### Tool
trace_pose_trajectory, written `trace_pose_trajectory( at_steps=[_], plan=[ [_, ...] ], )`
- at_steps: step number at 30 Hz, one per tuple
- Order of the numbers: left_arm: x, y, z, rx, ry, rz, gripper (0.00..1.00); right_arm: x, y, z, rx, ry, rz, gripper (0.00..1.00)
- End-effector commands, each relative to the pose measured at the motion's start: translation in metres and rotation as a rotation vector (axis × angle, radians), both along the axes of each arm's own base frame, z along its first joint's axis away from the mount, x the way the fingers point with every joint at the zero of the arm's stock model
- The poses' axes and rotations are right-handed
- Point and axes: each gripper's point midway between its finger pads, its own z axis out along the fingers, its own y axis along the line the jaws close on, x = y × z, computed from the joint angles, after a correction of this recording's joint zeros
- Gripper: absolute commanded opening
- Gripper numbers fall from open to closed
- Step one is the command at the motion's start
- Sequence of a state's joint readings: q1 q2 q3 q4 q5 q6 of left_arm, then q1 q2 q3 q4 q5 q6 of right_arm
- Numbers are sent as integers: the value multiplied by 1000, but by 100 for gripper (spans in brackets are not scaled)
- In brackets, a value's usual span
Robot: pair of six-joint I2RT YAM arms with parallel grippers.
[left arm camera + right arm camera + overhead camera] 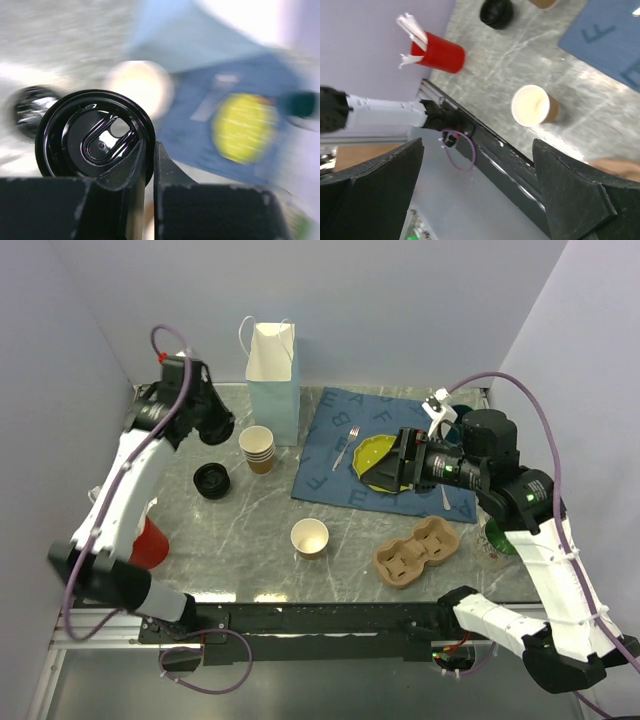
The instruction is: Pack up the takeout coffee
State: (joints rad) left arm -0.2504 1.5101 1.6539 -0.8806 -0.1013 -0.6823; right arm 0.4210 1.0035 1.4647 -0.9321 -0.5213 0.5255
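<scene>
My left gripper is raised at the back left, next to the paper bag. In the left wrist view it is shut on the rim of a round black plastic lid with a sip hole. A lone brown paper cup stands open-topped at the front middle of the table; it also shows in the right wrist view. My right gripper hovers over the yellow plate, open and empty, its fingers wide apart in the right wrist view.
A white and blue paper bag stands at the back. A stack of lidless cups and a pile of black lids sit beside it. A cardboard cup carrier lies front right. A blue mat holds a yellow plate. A red cup stands at the left.
</scene>
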Motion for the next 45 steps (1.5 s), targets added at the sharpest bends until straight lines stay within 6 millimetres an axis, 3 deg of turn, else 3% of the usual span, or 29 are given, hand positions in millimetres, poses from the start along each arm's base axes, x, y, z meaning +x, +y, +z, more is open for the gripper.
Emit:
trace_pose_trajectory(
  at_steps=[1,2,3,5,6,8,9,10,11,16,21,22,24,25,26,27,28,29,30,32,33,34,37,38,45],
  plan=[
    [-33,-55,95,-342,-266,-223,2,9,17,27,135,-115,48,96],
    [-40,-62,107,-396,-303,-261,1,11,18,30,146,-133,50,96],
    [-55,-79,107,-507,-274,-331,1,13,20,33,157,-150,53,96],
    [-77,-93,153,-643,-426,-454,2,20,25,50,211,-195,53,96],
    [-91,-104,149,-763,-375,-502,2,23,28,54,232,-198,56,96],
    [-117,-108,186,-872,-506,-614,2,25,37,73,317,-225,84,94],
    [-123,-110,179,-948,-455,-604,2,27,40,79,348,-239,97,93],
    [-135,-109,186,-971,-473,-628,2,27,44,78,381,-214,104,92],
    [-140,-109,190,-986,-481,-634,3,28,46,90,418,-264,127,90],
    [-161,-108,202,-1004,-477,-671,4,38,58,100,514,-216,113,82],
    [-177,-106,202,-1052,-491,-704,4,45,86,111,548,-145,147,69],
    [-179,-106,204,-1066,-502,-709,4,38,91,122,558,-174,183,68],
    [-176,-106,197,-1109,-458,-677,3,39,100,124,524,-247,231,68],
    [-178,-106,198,-1118,-453,-682,3,41,99,124,450,-388,262,66],
    [-178,-107,199,-1126,-447,-679,2,36,99,123,403,-478,278,64],
    [-177,-107,198,-1133,-424,-661,2,45,97,103,292,-610,275,63],
    [-176,-107,197,-1130,-410,-656,2,52,92,100,253,-689,235,63],
    [-176,-108,196,-1130,-381,-645,3,46,86,103,239,-768,227,62],
    [-175,-109,191,-1128,-343,-634,4,51,85,80,183,-834,235,62],
    [-173,-111,178,-1129,-249,-598,3,33,83,94,211,-1025,273,60],
    [-172,-113,172,-1133,-207,-588,3,33,85,76,164,-1098,297,60],
    [-174,-114,166,-1137,-163,-583,3,28,84,84,173,-1181,290,60],
    [-182,-114,160,-1174,-118,-578,4,29,84,82,124,-1244,268,59],
    [-182,-114,155,-1207,-90,-561,5,32,90,74,103,-1226,292,59],
    [-192,-115,149,-1257,-25,-559,6,31,111,67,35,-1306,358,58]
  ],
)
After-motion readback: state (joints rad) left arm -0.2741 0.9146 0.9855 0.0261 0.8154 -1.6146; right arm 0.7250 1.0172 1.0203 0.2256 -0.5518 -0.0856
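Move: The left hand, holding a black lid, has the right gripper about 21 cm back, 31 cm to its right and 9 cm higher. The lid stack is under it, 3 cm left and 24 down; the cup stack is 6 cm ahead, 8 right. From the right hand the held lid lies some 22 cm ahead, 30 left and 11 lower, the lone cup 5 cm ahead, 11 left and 32 below. Back and up swings the left hand, about 18 cm back and 11 cm to its right, rising nearly 19 cm before sinking 5, keeping its pinch on the lid while its fingers turn from forward-down to level, pointing right. Meanwhile the right hand goes some 10 cm left towards the lid and a little up, levels its fingers and closes them to just over half open. ##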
